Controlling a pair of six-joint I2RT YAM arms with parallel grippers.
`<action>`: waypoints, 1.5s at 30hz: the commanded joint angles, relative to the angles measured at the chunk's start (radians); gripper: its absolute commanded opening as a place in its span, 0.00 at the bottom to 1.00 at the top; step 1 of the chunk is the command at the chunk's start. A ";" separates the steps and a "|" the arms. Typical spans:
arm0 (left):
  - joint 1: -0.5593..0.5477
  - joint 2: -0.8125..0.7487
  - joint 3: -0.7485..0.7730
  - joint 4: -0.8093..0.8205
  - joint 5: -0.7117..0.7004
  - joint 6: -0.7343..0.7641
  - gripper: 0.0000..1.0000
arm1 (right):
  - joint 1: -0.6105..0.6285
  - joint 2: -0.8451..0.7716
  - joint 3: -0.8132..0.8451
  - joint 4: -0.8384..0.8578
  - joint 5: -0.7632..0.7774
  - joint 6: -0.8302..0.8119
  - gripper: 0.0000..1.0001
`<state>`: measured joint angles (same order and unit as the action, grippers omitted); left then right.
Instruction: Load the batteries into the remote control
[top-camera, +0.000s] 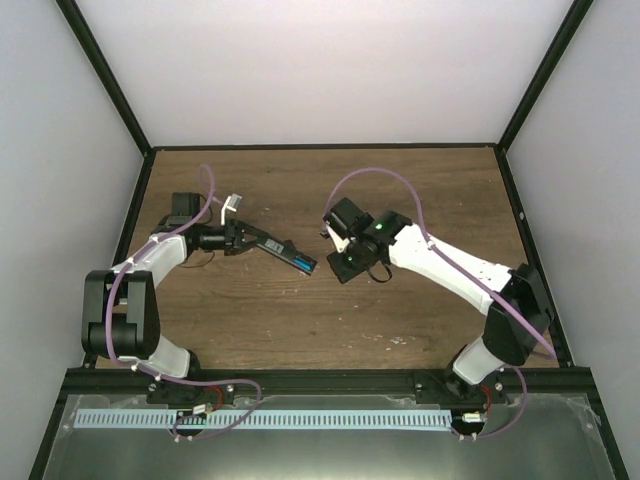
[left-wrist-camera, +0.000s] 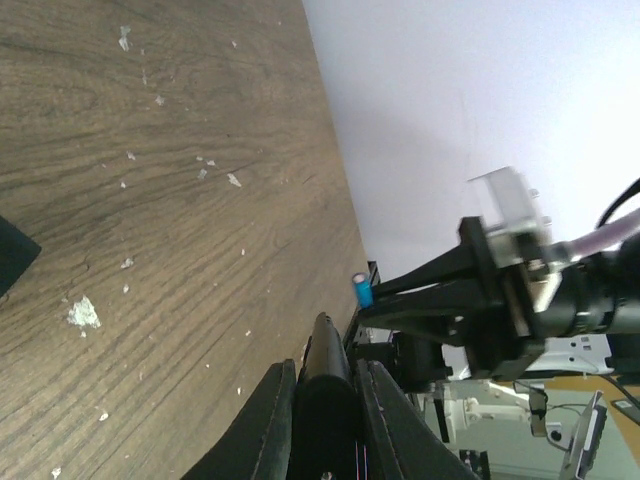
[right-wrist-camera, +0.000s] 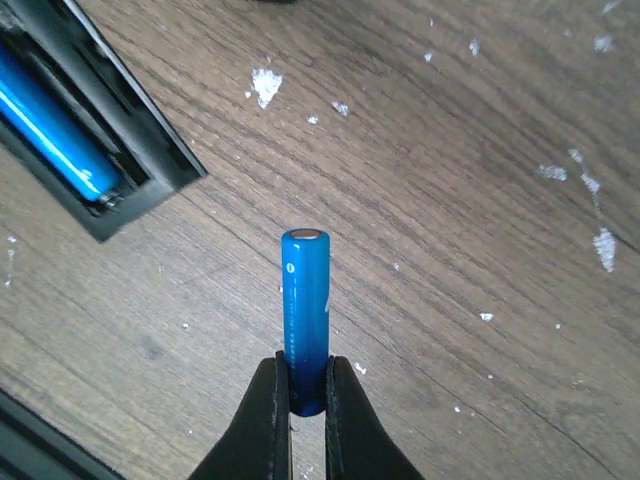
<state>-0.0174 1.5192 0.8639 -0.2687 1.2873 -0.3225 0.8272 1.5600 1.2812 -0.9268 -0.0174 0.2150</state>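
Note:
My left gripper (top-camera: 240, 238) is shut on one end of the slim black remote control (top-camera: 283, 251) and holds it out to the right, compartment side up. In the left wrist view the remote (left-wrist-camera: 330, 385) sits between the fingers. One blue battery (right-wrist-camera: 50, 125) lies in the open compartment of the remote (right-wrist-camera: 150, 165), also seen from above (top-camera: 303, 263). My right gripper (right-wrist-camera: 307, 385) is shut on the lower end of the second blue battery (right-wrist-camera: 305, 300), which stands up out of the jaws, just right of the remote's free end. This battery shows in the left wrist view (left-wrist-camera: 361, 290).
Pale specks of debris (right-wrist-camera: 265, 85) are scattered over the brown wooden table (top-camera: 420, 190). A black corner of some flat piece (left-wrist-camera: 15, 255) shows at the left edge of the left wrist view. White walls and a black frame enclose the table.

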 joint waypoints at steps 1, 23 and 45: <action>0.002 -0.005 0.007 -0.071 0.044 0.085 0.00 | 0.004 -0.012 0.093 -0.167 0.020 -0.082 0.01; -0.182 0.044 0.077 -0.206 0.098 0.221 0.00 | 0.005 0.021 0.284 -0.307 -0.295 -0.120 0.01; -0.197 0.072 0.110 -0.252 0.140 0.254 0.00 | 0.022 0.076 0.239 -0.346 -0.383 -0.094 0.01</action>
<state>-0.2085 1.5730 0.9436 -0.4808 1.3823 -0.1242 0.8364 1.6268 1.5284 -1.2488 -0.3801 0.1097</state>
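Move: The right hand already pinches the loose battery; the empty slot in the remote control is some 8 cm to its left, 2 cm farther out and roughly level with it. The loaded battery lies beside that slot, about 1 cm nearer the bases. The removed cover is on the table, around 10 cm ahead, 11 cm left and 13 cm below. From the left hand, which grips the remote, the loose battery is some 18 cm right, 7 cm back and 3 cm lower. Keeping its pinch on the loose battery, the right hand draws back about 6 cm, rises and then sinks slightly, and edges left to just above the remote's open compartment. Its wrist turns roughly 20 degrees, the fingertips swinging back towards the base. The left hand keeps its grip, brings the remote right and back about 5 cm each way and swings clockwise some 15 degrees to meet it; no touch between battery and slot can be made out. ##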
